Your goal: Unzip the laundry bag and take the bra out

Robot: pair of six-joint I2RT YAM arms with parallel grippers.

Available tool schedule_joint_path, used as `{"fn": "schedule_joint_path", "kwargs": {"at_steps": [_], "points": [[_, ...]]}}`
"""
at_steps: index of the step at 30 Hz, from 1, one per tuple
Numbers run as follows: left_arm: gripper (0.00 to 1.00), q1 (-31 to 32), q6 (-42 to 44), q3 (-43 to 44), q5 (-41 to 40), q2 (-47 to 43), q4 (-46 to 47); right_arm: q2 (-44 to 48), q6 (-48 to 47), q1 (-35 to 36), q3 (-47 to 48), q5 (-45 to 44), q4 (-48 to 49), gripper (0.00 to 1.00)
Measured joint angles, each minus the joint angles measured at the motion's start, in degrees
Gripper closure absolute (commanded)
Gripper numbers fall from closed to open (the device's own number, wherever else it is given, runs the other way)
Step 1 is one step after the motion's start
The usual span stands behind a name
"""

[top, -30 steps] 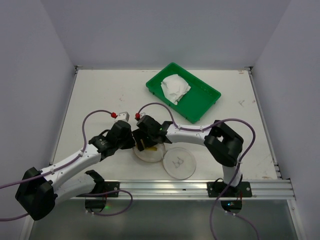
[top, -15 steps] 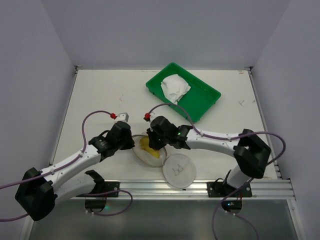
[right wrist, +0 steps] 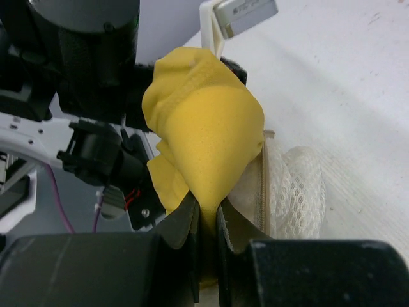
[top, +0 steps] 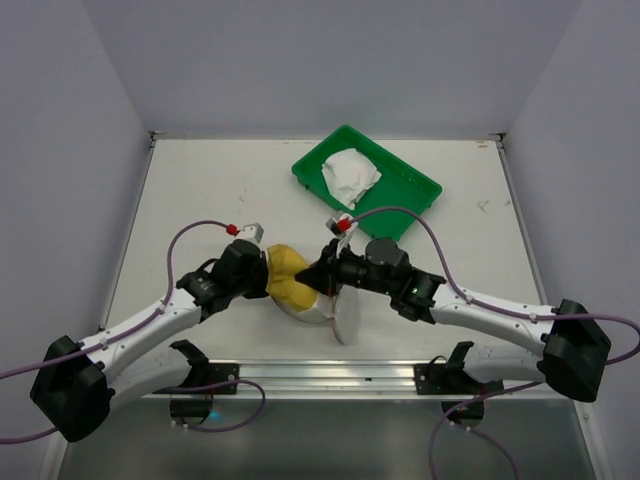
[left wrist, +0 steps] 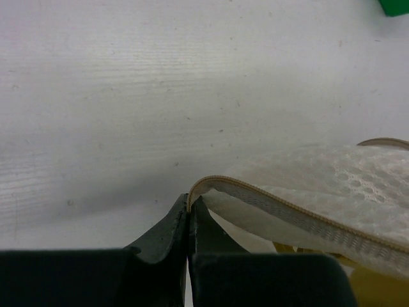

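Note:
The white mesh laundry bag (top: 332, 312) lies near the table's front, its zip open and its lid tipped on edge. My right gripper (top: 316, 279) is shut on the yellow bra (top: 288, 277) and holds it partly out of the bag; the wrist view shows the bra (right wrist: 208, 131) pinched between the fingers beside the mesh bag (right wrist: 294, 185). My left gripper (top: 262, 281) is shut on the bag's zipper edge (left wrist: 220, 184) at the bag's left side, with the mesh (left wrist: 339, 185) stretching to the right.
A green tray (top: 395, 205) holding a crumpled white cloth (top: 350, 176) stands at the back right of centre. A metal rail (top: 340, 375) runs along the table's front edge. The two grippers are very close together.
My right arm has pulled back to the right, drawing the yellow bra up out of the bag. The bag's lid has tipped from flat onto its edge. My left gripper holds in place.

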State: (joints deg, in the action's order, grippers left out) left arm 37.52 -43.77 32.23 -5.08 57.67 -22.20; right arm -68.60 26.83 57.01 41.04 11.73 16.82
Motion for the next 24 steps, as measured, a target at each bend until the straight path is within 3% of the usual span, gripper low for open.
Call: {"fn": "schedule_joint_path", "kwargs": {"at_steps": [15, 19, 24], "points": [[1.0, -0.02, -0.5, -4.61, 1.86, -0.35, 1.97, 11.15, 8.04, -10.47, -1.03, -5.88, 12.28, 1.0], [1.0, -0.02, -0.59, -4.7, 1.57, -0.7, 1.36, 11.06, 6.8, -11.06, 0.83, -11.56, 9.11, 1.0], [1.0, -0.02, -0.04, -2.99, -2.51, -4.94, -3.37, 8.0, 3.15, -19.54, 7.74, -18.36, 0.68, 1.0]]}}
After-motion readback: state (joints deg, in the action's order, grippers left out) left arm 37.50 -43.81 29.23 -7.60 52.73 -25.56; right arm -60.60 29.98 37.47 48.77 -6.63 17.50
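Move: The green basket I'm carrying the bra to lies some 37 cm ahead of my right hand, about 13 cm to its right and 20 cm lower; the white cloth in it is roughly 39 cm ahead and 8 cm right. Under the bra, the laundry bag's middle is about 18 cm below, 6 cm left and 2 cm ahead, its tilted lid about 6 cm right and 3 cm back. From my left hand the basket is about 34 cm ahead and 28 cm right. Still gripping the yellow bra, I raise my right hand about 12 cm, easing forward and right, to draw the bra out of the bag, then carry it level, forward and right towards the green basket. My wrist swings some 40 degrees clockwise, from pointing left to forward-left. My left hand keeps its pinch on the zipper rim, dipping back a couple of centimetres, then coming up and left. ##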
